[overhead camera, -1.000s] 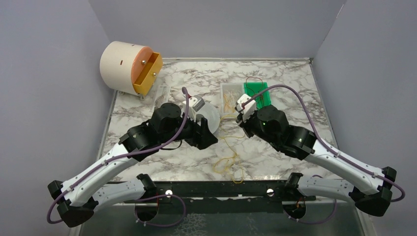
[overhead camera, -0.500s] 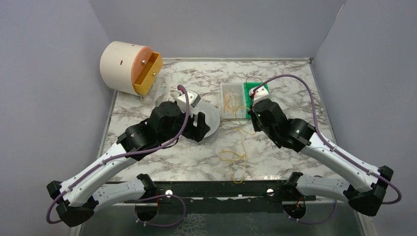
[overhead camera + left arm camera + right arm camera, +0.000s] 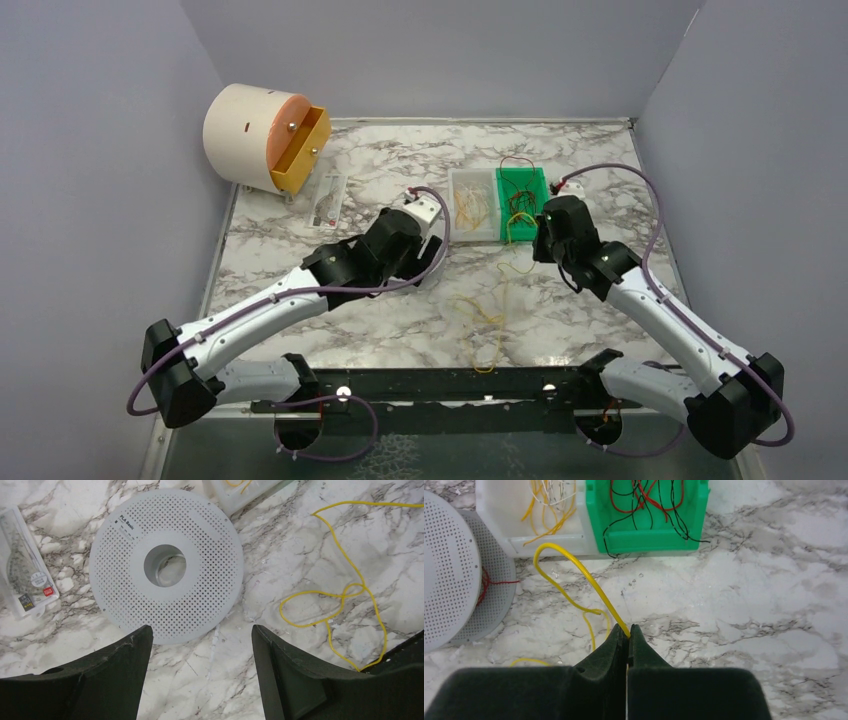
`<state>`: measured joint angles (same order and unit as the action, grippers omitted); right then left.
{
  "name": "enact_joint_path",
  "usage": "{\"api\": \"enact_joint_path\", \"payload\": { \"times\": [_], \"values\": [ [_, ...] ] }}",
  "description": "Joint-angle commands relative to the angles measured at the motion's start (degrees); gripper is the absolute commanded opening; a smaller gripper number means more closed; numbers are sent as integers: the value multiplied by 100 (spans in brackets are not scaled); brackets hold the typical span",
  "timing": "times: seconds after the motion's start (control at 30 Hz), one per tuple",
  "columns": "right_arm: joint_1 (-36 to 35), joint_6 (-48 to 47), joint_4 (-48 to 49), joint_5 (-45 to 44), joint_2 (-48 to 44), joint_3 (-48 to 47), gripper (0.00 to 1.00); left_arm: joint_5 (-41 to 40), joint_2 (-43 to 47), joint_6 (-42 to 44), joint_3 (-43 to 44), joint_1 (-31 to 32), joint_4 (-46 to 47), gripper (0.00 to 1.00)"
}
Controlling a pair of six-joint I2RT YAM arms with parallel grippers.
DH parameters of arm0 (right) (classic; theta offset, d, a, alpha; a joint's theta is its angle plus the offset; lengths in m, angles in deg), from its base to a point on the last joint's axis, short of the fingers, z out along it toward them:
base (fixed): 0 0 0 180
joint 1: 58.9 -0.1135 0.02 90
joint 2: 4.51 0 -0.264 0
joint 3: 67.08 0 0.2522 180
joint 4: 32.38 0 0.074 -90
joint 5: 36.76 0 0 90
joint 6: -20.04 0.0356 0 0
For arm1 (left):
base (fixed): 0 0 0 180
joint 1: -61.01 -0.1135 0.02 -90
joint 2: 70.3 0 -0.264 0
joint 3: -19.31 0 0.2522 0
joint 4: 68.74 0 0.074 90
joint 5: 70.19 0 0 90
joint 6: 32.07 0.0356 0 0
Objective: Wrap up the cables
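Note:
A long yellow cable [image 3: 569, 560] arcs up from my right gripper [image 3: 628, 630], which is shut on it just in front of the bins. The rest of it lies in loose loops on the marble [image 3: 478, 318] toward the near edge. My left gripper [image 3: 197, 630] hangs open with nothing between its fingers, just short of the near rim of a white perforated spool [image 3: 165, 565] lying flat. A dark red wire [image 3: 486, 582] is wound on the spool's core. The yellow loops [image 3: 345, 592] lie right of the left gripper. More yellow and red wires sit in the bins.
A clear bin [image 3: 472, 232] and a green bin [image 3: 545, 184] stand side by side behind the right gripper. A white round drawer unit with an open yellow drawer [image 3: 265, 135] is at the back left. A clear packet [image 3: 328, 198] lies left of the spool.
My left arm has come down over the spool and its jaws have widened. My right arm has moved right toward the green bin, dragging the yellow cable with it.

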<state>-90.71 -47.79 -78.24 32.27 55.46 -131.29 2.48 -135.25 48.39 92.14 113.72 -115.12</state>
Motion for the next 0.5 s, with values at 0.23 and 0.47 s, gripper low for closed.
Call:
{"api": "enact_joint_path", "payload": {
  "times": [0.23,0.47],
  "values": [
    [471,956,754,1137,-437,633,1,-1811,-1562,271,380,833,294,75],
    [475,1228,757,1081,-858,941,1,-2747,-2688,25,625,1034,352,74]
  ]
}}
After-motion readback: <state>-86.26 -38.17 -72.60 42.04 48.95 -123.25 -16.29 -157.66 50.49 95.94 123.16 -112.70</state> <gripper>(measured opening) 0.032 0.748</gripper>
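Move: The grey spool's middle is about 8 cm ahead of the left hand, 2 cm to its left and some 17 cm below. From that hand the yellow cable's loops lie 10 cm back and 16 cm right, and the white tray 20 cm ahead and 14 cm right. For the right hand, the spool is 4 cm ahead, 28 cm left and 14 cm lower; the green tray is 16 cm ahead and 1 cm right. The right hand keeps its pinch on the yellow cable, sinking about 2 cm, then easing slightly up and back while rolling some 15 degrees, its left side rising. The empty left hand comes down about 8 cm and some 3 cm right towards the spool's near right rim, left side rolling up about 20 degrees so its fingers point more steeply down; they stay open, touching nothing yet. ##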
